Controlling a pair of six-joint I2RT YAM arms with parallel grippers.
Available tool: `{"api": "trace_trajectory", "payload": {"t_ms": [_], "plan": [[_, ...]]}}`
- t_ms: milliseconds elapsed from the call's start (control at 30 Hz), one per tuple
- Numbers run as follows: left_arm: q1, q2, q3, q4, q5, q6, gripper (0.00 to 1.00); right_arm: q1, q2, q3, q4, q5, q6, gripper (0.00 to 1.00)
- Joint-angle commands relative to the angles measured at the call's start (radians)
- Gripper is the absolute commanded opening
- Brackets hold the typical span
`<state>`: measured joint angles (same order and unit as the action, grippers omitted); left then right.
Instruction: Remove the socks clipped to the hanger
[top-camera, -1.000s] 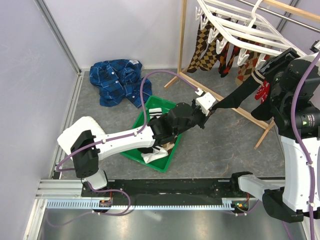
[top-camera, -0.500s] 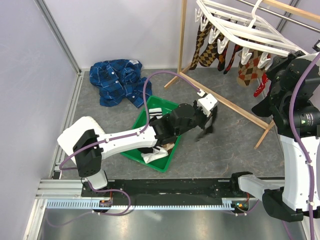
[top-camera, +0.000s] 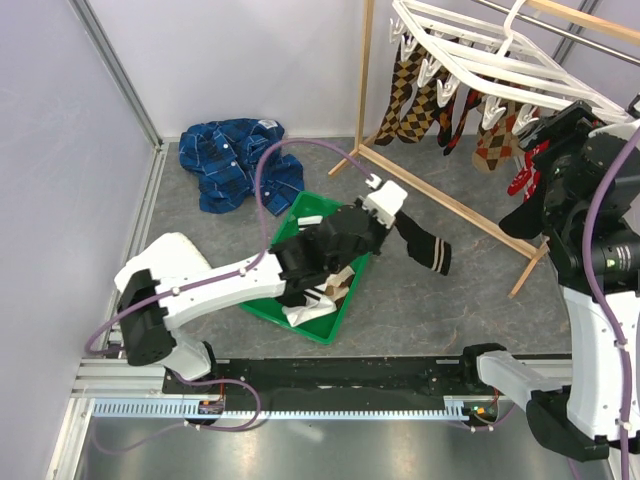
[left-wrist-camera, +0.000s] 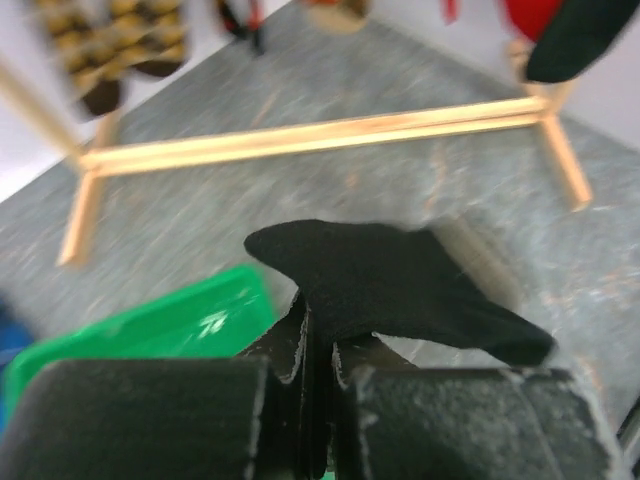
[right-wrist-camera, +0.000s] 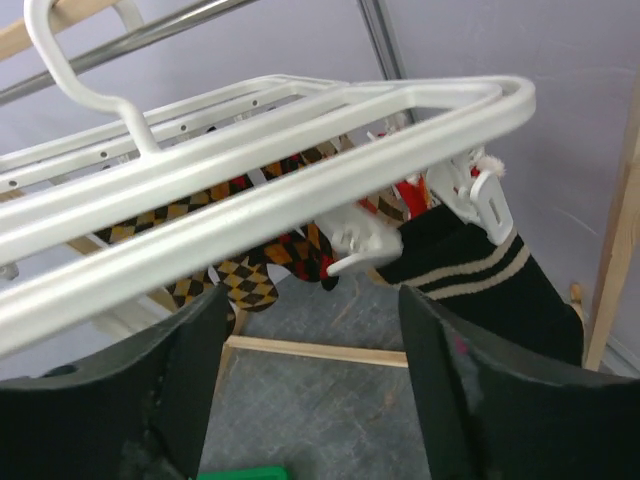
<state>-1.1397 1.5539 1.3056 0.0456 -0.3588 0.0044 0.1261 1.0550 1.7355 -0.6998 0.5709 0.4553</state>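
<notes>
My left gripper (top-camera: 397, 218) is shut on a black sock with tan stripes (top-camera: 428, 248), which dangles free over the floor just right of the green bin. In the left wrist view the sock (left-wrist-camera: 390, 285) sticks out from the closed jaws of the gripper (left-wrist-camera: 325, 345). The white hanger (top-camera: 480, 55) hangs at the top right with argyle socks (top-camera: 410, 95) and a red one (top-camera: 522, 180) clipped under it. My right gripper (right-wrist-camera: 315, 370) is open just below the hanger frame (right-wrist-camera: 300, 140), facing an empty clip (right-wrist-camera: 365, 245) and a clipped black striped sock (right-wrist-camera: 480, 275). Nothing sits between its fingers.
A green bin (top-camera: 285, 240) holding several socks sits on the floor by the left arm. A blue plaid shirt (top-camera: 235, 160) lies at the back left. The wooden stand's base bar (top-camera: 470, 215) runs diagonally across the floor under the hanger.
The black sock, stretched from the hanger to my left gripper a second ago, has come off its clip. The left arm has carried it left toward the green bin.
</notes>
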Motion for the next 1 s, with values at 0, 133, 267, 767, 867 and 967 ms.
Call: {"api": "trace_trajectory", "payload": {"t_ms": [0, 133, 267, 767, 867, 967], "plan": [[0.046, -0.12, -0.006, -0.234, -0.135, -0.073, 0.02, -0.005, -0.064, -0.034, -0.006, -0.04, -0.017, 0.83], [0.116, -0.173, -0.051, -0.371, -0.123, -0.153, 0.02, -0.003, -0.119, -0.091, -0.017, -0.098, -0.023, 0.98], [0.228, -0.224, -0.103, -0.466, -0.051, -0.236, 0.02, -0.005, -0.203, -0.191, -0.047, -0.128, -0.055, 0.98], [0.385, 0.0, -0.313, -0.42, 0.296, -0.509, 0.1, -0.005, -0.395, -0.542, -0.011, -0.146, -0.107, 0.98], [0.386, -0.011, -0.333, -0.42, 0.301, -0.564, 0.32, -0.006, -0.397, -0.574, 0.028, -0.115, -0.131, 0.98], [0.394, -0.075, -0.35, -0.42, 0.303, -0.599, 0.59, -0.006, -0.389, -0.587, 0.048, -0.097, -0.132, 0.98]]}}
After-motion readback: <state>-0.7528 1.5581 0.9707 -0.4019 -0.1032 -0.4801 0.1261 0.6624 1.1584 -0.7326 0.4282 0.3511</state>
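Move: The left hand already pinches the freed black sock; the green box it is bound for has its middle about 18 cm left, 2 cm ahead and 28 cm below. In it the white striped sock lies some 18 cm left and 6 cm back of the hand, the tan sock 13 cm left, level. From the empty right hand, the remaining black sock hangs roughly 8 cm ahead, 7 cm right and 6 cm below. Left hand swings its sock 18 cm left, then 22 down to the box, opening; right sinks, widening. ##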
